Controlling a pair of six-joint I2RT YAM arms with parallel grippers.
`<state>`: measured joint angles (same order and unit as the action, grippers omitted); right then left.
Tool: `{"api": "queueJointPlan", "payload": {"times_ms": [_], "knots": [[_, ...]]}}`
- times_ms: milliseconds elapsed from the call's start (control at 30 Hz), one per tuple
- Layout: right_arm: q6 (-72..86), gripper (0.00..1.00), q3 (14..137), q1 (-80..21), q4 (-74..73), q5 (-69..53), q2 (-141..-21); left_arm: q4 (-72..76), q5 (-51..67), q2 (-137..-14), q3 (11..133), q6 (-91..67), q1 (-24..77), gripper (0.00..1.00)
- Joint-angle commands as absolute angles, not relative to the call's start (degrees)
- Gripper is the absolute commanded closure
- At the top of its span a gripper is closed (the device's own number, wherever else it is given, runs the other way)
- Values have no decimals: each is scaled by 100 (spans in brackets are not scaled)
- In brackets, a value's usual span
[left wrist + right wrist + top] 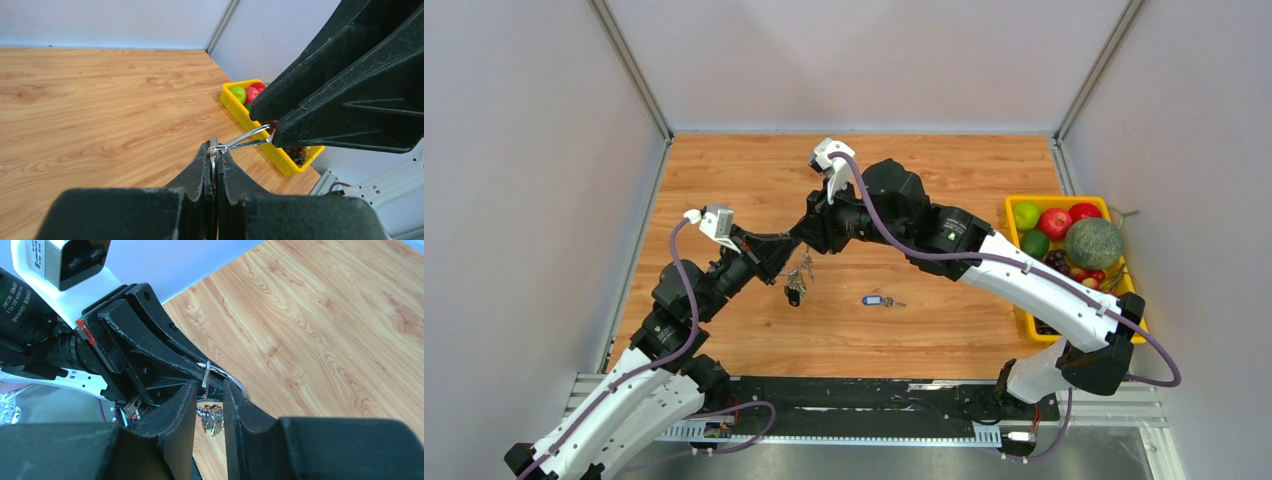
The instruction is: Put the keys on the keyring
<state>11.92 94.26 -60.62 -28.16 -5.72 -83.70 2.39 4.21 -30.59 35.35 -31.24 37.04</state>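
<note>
The silver keyring (245,139) is held in the air between both grippers. My left gripper (214,150) is shut on one edge of it; it shows mid-table in the top view (784,250). My right gripper (207,385) is slightly open, its fingertips straddling the ring's wire (206,374) opposite the left gripper's fingers. In the top view the right gripper (807,238) meets the left one tip to tip. A bunch of keys (796,284) hangs from the ring and shows below the right jaws (212,417). One key with a blue tag (878,300) lies on the table.
A yellow basket (1016,300) with apples, grapes and a melon stands at the table's right edge; it also shows in the left wrist view (235,106). Grey walls enclose the wooden table on three sides. A black rail runs along the near edge.
</note>
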Motion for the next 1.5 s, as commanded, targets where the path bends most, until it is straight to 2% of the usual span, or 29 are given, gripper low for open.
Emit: {"api": "queueJointPlan", "payload": {"times_ms": [0, 433, 500, 600, 833, 900, 1033, 1100, 1233, 1467], "knots": [[1276, 73, 9703, -6108, -2767, -659, -8367, 522, 395, -2999, 3798, -3200, 3718, 100], [1254, 80, 9758, -6115, -2773, -703, -8466, 547, 387, -3009, 3788, -3209, 3718, 100], [1244, 85, 9776, -6110, -2770, -718, -8484, 545, 382, -3006, 3787, -3216, 3718, 100], [1233, 100, 9806, -6109, -2773, -719, -8483, 540, 382, -3007, 3792, -3217, 3718, 100], [1209, 100, 9830, -6132, -2815, -714, -8484, 548, 456, -3023, 3784, -3185, 3717, 99], [1216, 100, 9914, -6139, -2910, -723, -8538, 534, 559, -3001, 3773, -3108, 3718, 93], [1213, 100, 10260, -6149, -3367, -559, -8693, 324, 841, -2834, 3778, -2780, 3719, 64], [1236, 100, 10428, -6144, -3555, -585, -8775, 113, 905, -2701, 3787, -2582, 3718, 57], [1248, 100, 11027, -6139, -4142, -600, -9071, -377, 1127, -2491, 3902, -2205, 3718, 49], [1257, 100, 11694, -6135, -4832, -569, -9389, -957, 1408, -2318, 4064, -1752, 3722, 45]]}}
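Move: The keyring's small metal loop sticks out of the left hand's pinch, about 3 cm to that hand's right and 1 cm above it, level fore and aft. From the right hand it lies about 1 cm left, level in height and fore and aft, between the parted fingertips. The bunched keys hang some 8 cm below the loop; the loose blue-tagged key lies roughly 11 cm ahead, 16 cm right and 34 cm below the right hand. The keyring's small loop is pinched between the right fingertips, which close fully while that hand stays almost in place, easing barely 1 cm left; it then tilts slightly and keeps its hold. Only after that does the left hand open to about half, let go of the ring and draw back some 3.5 cm towards its base, its fingers tipping up and swinging a little clockwise. ##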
